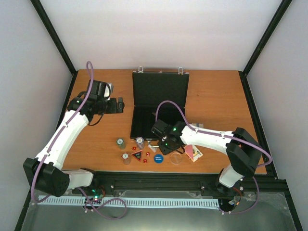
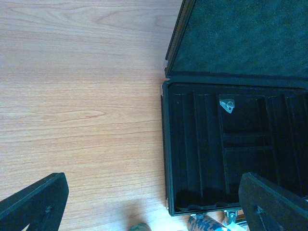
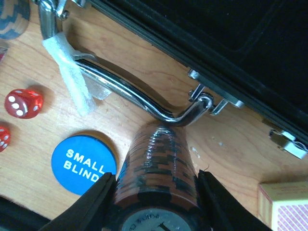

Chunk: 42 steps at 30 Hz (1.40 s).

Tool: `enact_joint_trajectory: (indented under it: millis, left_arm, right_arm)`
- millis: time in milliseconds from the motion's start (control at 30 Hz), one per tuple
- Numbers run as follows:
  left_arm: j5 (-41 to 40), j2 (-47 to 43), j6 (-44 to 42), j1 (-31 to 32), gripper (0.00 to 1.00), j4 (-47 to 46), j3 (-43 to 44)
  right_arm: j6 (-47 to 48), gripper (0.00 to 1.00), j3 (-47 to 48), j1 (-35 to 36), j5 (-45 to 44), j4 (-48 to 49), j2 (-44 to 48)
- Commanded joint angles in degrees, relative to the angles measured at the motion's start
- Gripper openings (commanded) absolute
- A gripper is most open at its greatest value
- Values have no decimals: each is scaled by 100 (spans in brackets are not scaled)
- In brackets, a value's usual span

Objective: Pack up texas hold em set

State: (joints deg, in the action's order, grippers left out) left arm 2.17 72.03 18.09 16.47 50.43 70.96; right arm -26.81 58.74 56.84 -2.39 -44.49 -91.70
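The black briefcase [image 1: 159, 103] lies open at the table's middle, lid raised, its slotted base [image 2: 202, 144] holding no chips. Its silver handle [image 3: 130, 94] faces me. My right gripper [image 3: 156, 187] is shut on a red and black chip stack [image 3: 159, 154] that stands just in front of the handle, one finger pressed against each side. The blue "small blind" button [image 3: 83, 163] lies to its left, red dice [image 3: 24, 102] further left. My left gripper [image 1: 120, 105] hovers open beside the case's left wall, its fingers [image 2: 33, 202] holding nothing.
Other chip stacks [image 1: 120, 143] stand along the front of the table, with one [image 1: 126, 158] nearer me and a red triangular piece [image 1: 137, 155] beside it. A card deck [image 1: 194, 153] lies right of my right gripper [image 1: 166, 143]. A white tape strip [image 3: 67, 72] hangs off the handle.
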Motion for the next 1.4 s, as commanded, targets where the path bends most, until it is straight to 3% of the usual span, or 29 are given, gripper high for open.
enact_joint_trajectory:
  millis: [0, 300, 433, 533, 667, 1000, 1367]
  left_arm:
    - [44, -128, -121, 16, 100, 41, -15]
    - [54, -202, -119, 19, 100, 1, -136]
    - [70, -241, -106, 15, 100, -50, -227]
    - [102, -263, -101, 19, 100, -109, -327]
    - [159, -245, -93, 16, 100, -157, -427]
    - [215, -220, -91, 21, 100, -260, -487]
    - [224, -127, -160, 19, 100, -311, -647]
  right_arm:
    - [3, 3, 667, 47, -322, -505, 203]
    - [-12, 3, 1678, 47, -665, -1485, 706]
    - [-131, 3, 1496, 44, -1827, -1366, 880]
    - [-213, 3, 946, 30, -3073, -586, 1111]
    - [-21, 3, 14, -127, -3647, 981, 1325]
    - [176, 3, -584, -1002, -3069, 2606, 908]
    - [578, 3, -735, -1724, -2070, 3554, 559]
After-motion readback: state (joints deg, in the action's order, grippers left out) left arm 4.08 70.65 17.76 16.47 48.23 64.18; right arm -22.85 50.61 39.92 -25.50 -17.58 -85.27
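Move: The brown chip stack stands upright, already in the right hand's fingers; the case's right-hand slots, where it is headed, lie about 15 cm ahead, 7 cm to the right and 3 cm lower. From this hand the case handle is roughly 4 cm ahead and 5 cm left, the small blind button 3 cm back and 4 cm left, the card box 11 cm ahead and 15 cm right. From the left hand, those slots are some 33 cm right, 2 cm ahead and 20 cm below. The chip stack, still pinched by the right hand, goes about 11 cm straight up, then forward and to the right, over the case's near edge and partly down again above its right-hand slots. On the way the wrist swings the fingers forward by some 30 degrees and turns clockwise. The empty left hand, wide open, just sinks a few centimetres. ##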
